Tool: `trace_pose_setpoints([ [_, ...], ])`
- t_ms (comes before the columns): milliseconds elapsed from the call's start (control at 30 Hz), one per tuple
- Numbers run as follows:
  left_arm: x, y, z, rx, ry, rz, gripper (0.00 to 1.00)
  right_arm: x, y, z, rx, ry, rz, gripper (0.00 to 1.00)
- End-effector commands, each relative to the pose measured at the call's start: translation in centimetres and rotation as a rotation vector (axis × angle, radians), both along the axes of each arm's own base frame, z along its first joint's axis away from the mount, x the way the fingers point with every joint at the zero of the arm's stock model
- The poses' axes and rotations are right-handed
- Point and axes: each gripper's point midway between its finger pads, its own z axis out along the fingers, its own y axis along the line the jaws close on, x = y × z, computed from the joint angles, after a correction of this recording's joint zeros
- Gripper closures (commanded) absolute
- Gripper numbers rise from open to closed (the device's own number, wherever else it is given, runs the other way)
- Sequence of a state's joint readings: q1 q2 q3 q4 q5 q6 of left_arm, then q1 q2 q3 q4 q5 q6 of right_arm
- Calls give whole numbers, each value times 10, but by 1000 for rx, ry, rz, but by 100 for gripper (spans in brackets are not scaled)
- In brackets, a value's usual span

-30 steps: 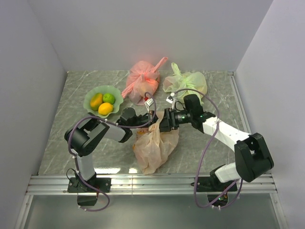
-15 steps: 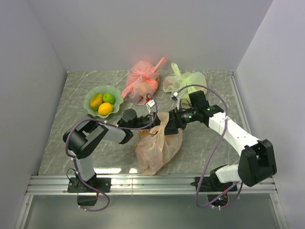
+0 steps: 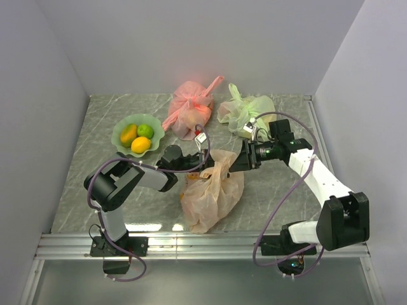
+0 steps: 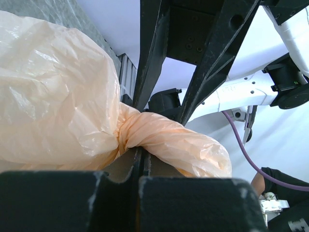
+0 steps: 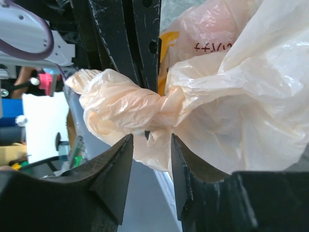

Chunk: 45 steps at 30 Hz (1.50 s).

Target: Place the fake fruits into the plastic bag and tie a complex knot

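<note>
The pale orange plastic bag (image 3: pixel 213 194) lies mid-table, its top bunched between both grippers. My left gripper (image 3: pixel 202 160) is shut, pinching a thin bit of the bag's twisted handle (image 4: pixel 164 140) at its tips (image 4: pixel 140 152). My right gripper (image 3: pixel 234 164) faces it from the right. Its jaws (image 5: pixel 149 137) stand apart, with a fold of the bag (image 5: pixel 241 111) just at the tips and the twisted roll (image 5: pixel 120 104) beyond. Something yellow (image 5: pixel 169 43) shows through the plastic. Three fake fruits, orange (image 3: pixel 128 134), green (image 3: pixel 145 131) and yellow (image 3: pixel 140 145), sit in the dish.
The pale green scalloped dish (image 3: pixel 157 129) stands at the back left. A pink-red tied bag (image 3: pixel 191 111) and a light green tied bag (image 3: pixel 251 111) sit at the back. Walls close in on three sides.
My right gripper has drawn back to the right, away from the left one, opening and then narrowing. The bag's top has stretched out between the two. The left gripper has stayed shut in place.
</note>
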State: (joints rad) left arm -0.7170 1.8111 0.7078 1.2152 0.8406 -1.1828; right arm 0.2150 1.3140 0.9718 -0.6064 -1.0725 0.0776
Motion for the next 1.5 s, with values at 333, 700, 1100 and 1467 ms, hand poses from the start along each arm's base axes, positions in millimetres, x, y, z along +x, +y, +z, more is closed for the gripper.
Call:
trace_pose_setpoints([
  [333, -3, -2, 25, -71, -92, -14, 100, 1, 5, -13, 36, 112, -31, 64],
  [700, -4, -1, 26, -71, -106, -15, 100, 4, 8, -8, 53, 84, -13, 100],
  [1100, 27, 70, 11, 181, -205, 96, 45, 8, 0, 7, 15, -71, 25, 100],
  [1467, 8, 128, 60, 393, -448, 15, 1, 6, -1, 7, 2, -97, 53, 100],
])
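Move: The twisted neck of the plastic bag is already pinched at the left hand's pads. It lies about 2 cm left of and 1 cm below the right hand point, between that hand's open fingers. The bag's full body sits roughly 8 cm back, 7 cm left and 11 cm below the right hand. The pink bag stands some 35 cm ahead and 15 cm left, the green bag 35 cm ahead and 11 cm right. The bag's twisted neck passes from one hand to the other: the right hand sinks a centimetre or so and shuts its half-open fingers on it while the left still holds. Only then do the left fingers open wide and come free, drawing away about 12 cm left, rising some 6 cm and going a little forward, the wrist rolling and its tips tilting down some 20 degrees. The right hand keeps its pinch. ##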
